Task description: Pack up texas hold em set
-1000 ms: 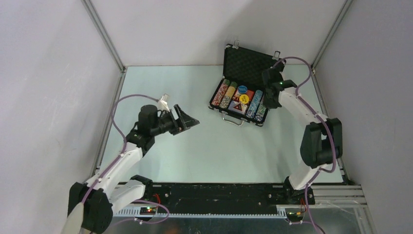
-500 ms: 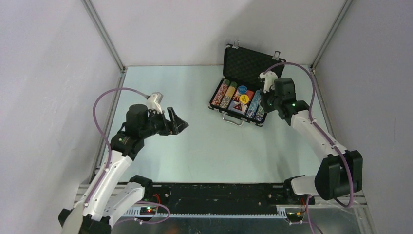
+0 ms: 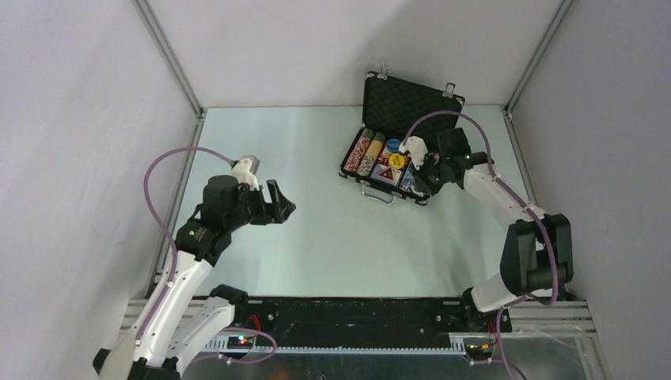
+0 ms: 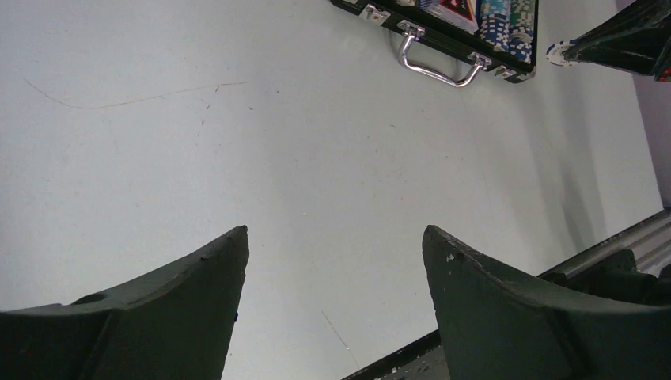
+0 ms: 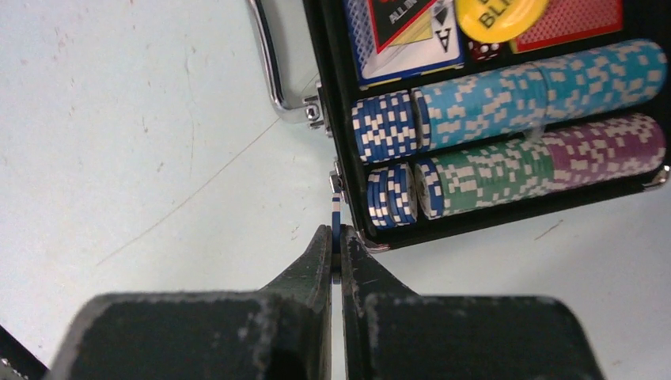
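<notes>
The texas hold em set's black briefcase (image 3: 407,99) lies open at the back right, its lid upright. Rows of poker chips (image 5: 514,87), a card deck (image 5: 396,32), a yellow disc (image 5: 494,14) and a red die (image 5: 484,49) fill its tray. My right gripper (image 5: 336,231) is shut on a blue-and-white chip (image 5: 336,214) held edge-on just outside the case's front right corner (image 5: 360,237). From above, the right gripper (image 3: 422,184) hangs over that corner. My left gripper (image 3: 283,204) is open and holds nothing, over bare table at the left.
The case's silver handle (image 5: 269,71) juts toward the near side. Grey walls and metal frame posts (image 3: 170,59) bound the table at left, back and right. The arms' black base rail (image 3: 356,313) runs along the near edge.
My right gripper has swung from over the case's right end down to its front right corner. The left arm has drawn back toward the near left, jaws still open.
</notes>
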You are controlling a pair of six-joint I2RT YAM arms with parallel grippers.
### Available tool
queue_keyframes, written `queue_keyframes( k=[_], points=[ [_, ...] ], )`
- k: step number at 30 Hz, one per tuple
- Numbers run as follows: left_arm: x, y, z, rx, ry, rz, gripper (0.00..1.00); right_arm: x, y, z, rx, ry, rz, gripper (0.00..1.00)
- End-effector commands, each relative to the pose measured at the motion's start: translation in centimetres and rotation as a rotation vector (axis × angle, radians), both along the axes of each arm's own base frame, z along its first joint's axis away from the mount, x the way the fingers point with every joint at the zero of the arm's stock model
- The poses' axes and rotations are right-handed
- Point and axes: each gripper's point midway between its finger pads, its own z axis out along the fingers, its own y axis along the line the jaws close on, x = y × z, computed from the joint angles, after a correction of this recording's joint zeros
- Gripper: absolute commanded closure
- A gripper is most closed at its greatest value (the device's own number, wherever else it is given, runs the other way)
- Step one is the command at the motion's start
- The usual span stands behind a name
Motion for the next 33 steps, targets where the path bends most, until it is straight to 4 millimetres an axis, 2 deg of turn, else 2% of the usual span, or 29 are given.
queue_keyframes(
  k=[1,4,17,26,33],
  points=[
    [0.5,1.0,0.2,0.045,-0.03,0.027,0.14,0.1,0.1,0.0,-0.058,0.002,0.111,1.0],
    [0.5,1.1,0.2,0.051,-0.032,0.034,0.14,0.4,-0.4,-0.9,-0.098,0.014,0.11,1.0],
    [0.5,1.2,0.1,0.055,-0.03,0.038,0.14,1.9,-1.5,-2.8,-0.179,0.012,0.071,1.0],
    [0.6,1.3,0.1,0.058,-0.029,0.041,0.14,3.5,-2.3,-2.8,-0.252,-0.046,0.04,1.0],
    [0.6,1.2,0.1,0.059,-0.029,0.04,0.14,5.0,-1.9,-2.5,-0.279,-0.112,0.035,1.0]
  ],
)
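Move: The right gripper already holds a blue-and-white chip. The near end of the green-and-purple chip row, in the open case, lies about 3 cm ahead, 2 cm to its right and 6 cm below. The middle of the light-blue row is some 9 cm ahead, level sideways; the card box sits about 9 cm ahead and 8 cm left, both about 6 cm below. From the left gripper, that row end is roughly 13 cm ahead, 41 cm right and 14 cm lower. Keep the fingers shut on the chip and lower the right gripper about 4.5 cm onto the near end of the green-and-purple row, easing some 2 cm right on the way. Then go forward about 2 cm along the row, pushing its blue end chips towards the far side, rising very slightly. Roll the hand about 15 degrees so the fingertips swing right. ##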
